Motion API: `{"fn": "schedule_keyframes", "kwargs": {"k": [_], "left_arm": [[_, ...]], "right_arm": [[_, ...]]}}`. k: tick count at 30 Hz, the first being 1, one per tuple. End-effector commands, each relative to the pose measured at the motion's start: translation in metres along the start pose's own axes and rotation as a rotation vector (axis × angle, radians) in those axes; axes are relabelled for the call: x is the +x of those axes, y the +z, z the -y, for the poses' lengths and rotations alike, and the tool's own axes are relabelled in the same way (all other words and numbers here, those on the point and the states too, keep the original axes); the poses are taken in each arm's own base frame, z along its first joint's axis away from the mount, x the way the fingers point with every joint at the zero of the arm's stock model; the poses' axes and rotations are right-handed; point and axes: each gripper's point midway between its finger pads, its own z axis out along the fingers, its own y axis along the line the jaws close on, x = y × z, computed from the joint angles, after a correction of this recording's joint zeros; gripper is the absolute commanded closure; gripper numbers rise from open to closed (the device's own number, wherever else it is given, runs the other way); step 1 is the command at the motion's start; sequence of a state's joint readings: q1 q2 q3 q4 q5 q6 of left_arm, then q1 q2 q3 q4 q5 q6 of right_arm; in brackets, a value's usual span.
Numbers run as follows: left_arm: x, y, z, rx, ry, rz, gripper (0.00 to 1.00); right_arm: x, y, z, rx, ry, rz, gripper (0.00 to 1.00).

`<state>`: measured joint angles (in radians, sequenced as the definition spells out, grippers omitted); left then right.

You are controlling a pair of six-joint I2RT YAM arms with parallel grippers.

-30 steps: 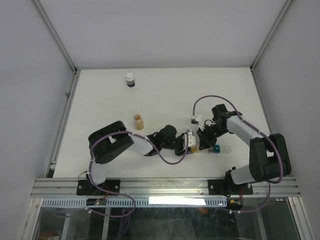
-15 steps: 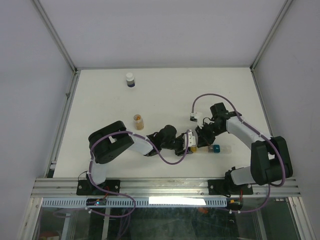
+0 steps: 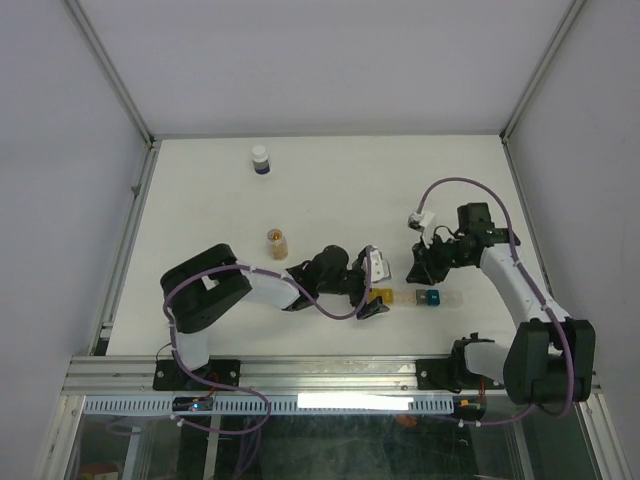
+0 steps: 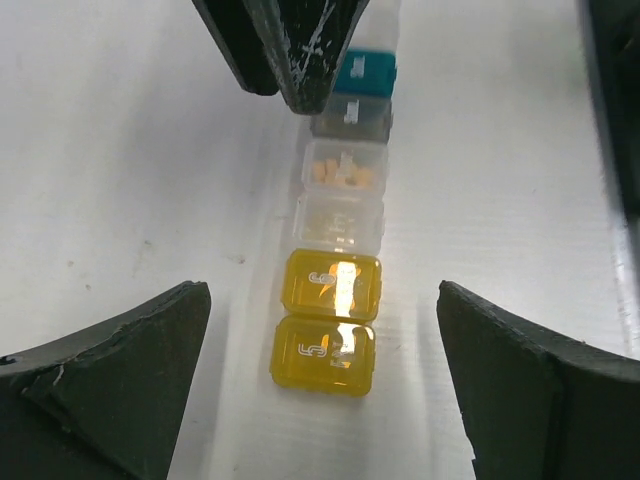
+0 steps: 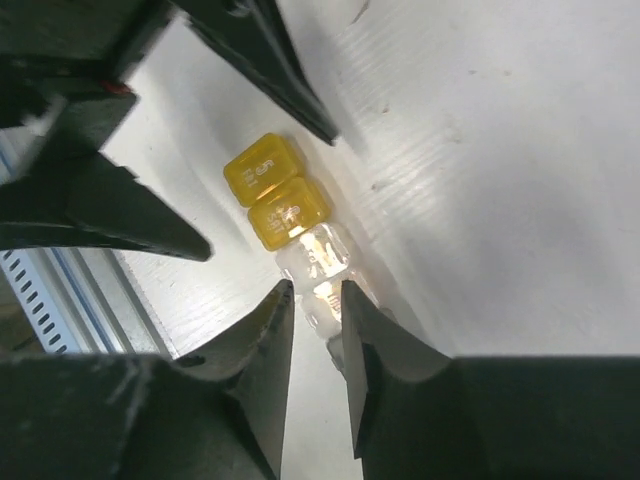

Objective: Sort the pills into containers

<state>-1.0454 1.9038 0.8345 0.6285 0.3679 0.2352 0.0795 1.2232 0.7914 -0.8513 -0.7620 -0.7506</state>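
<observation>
The containers (image 3: 415,297) lie as a short strip near the table's front: yellow end to the left, teal cell (image 3: 432,297) toward the right. In the left wrist view the containers (image 4: 325,350) run away from me, and tan pills (image 4: 340,172) show inside one clear cell. My left gripper (image 3: 372,287) is open wide, its jaws either side of the yellow end without touching it. My right gripper (image 3: 420,266) hovers just behind the strip with its jaws slightly parted and nothing between them. In the right wrist view its fingertips (image 5: 270,330) hang over the clear cells (image 5: 318,258).
A small orange-tinted vial (image 3: 277,242) stands left of the arms' meeting point. A white-capped dark blue bottle (image 3: 260,160) stands at the back left. Metal frame rails run along the table's left edge (image 3: 130,235) and front.
My left gripper has sprung open wide and drawn back slightly from the strip's yellow end. My right gripper has lifted off the strip, moved right and back, and parted its jaws a little.
</observation>
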Motion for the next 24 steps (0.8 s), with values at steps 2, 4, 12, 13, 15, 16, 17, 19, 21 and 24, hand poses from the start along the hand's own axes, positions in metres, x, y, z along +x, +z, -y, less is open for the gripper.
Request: {"fn": "schedule_keyframes", "kwargs": {"k": [2, 4, 12, 13, 15, 16, 17, 19, 21, 24], "left_arm": [[-0.099, -0.039, -0.008, -0.061, -0.069, 0.192, 0.01], [-0.123, -0.058, -0.013, -0.083, -0.120, 0.212, 0.01], [-0.218, -0.170, -0.067, -0.214, -0.335, 0.381, 0.01], [-0.229, -0.186, -0.071, -0.238, -0.342, 0.401, 0.01], [-0.253, -0.217, -0.076, -0.309, -0.335, 0.436, 0.01], [-0.266, -0.233, -0.078, -0.354, -0.330, 0.452, 0.01], [-0.279, -0.249, -0.081, -0.402, -0.325, 0.474, 0.01], [-0.302, -0.281, -0.083, -0.497, -0.321, 0.506, 0.01], [-0.323, -0.312, -0.082, -0.570, -0.312, 0.528, 0.01], [-0.346, -0.346, -0.073, -0.619, -0.299, 0.553, 0.01]], "right_arm": [[-0.042, -0.045, 0.007, 0.114, -0.104, 0.178, 0.64], [-0.057, -0.066, 0.009, 0.185, -0.132, 0.230, 0.56], [-0.156, -0.181, -0.004, 0.495, -0.269, 0.482, 0.12], [-0.169, -0.196, -0.007, 0.537, -0.273, 0.525, 0.07], [-0.196, -0.227, -0.016, 0.617, -0.278, 0.624, 0.01], [-0.208, -0.242, -0.023, 0.647, -0.272, 0.677, 0.01], [-0.218, -0.254, -0.031, 0.656, -0.255, 0.725, 0.01], [-0.236, -0.275, -0.047, 0.664, -0.247, 0.792, 0.01], [-0.249, -0.292, -0.064, 0.661, -0.255, 0.838, 0.01], [-0.258, -0.307, -0.085, 0.656, -0.276, 0.877, 0.01]]}}
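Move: The pill organizer's middle lies about 9 cm to the left hand's right, level with it and some 3 cm below; the open jaws hang just above its yellow end. Around 25 cm to that hand's left and 11 cm ahead stands the amber pill bottle, with the white-capped bottle roughly 30 cm left and 33 cm ahead, both near hand height. From the right hand the organizer's middle is about 3 cm back, 1 cm right and 7 cm below. Lift both grippers clear of the pill organizer together. Raise the left about 40 cm, carrying it some 17 cm left, with its jaws kept wide; tip its fingers up and swing them counter-clockwise. Take the right up about 36 cm, at first drifting slightly forward and right, opening its nearly shut fingers wide while they tilt up and turn clockwise to face forward. ##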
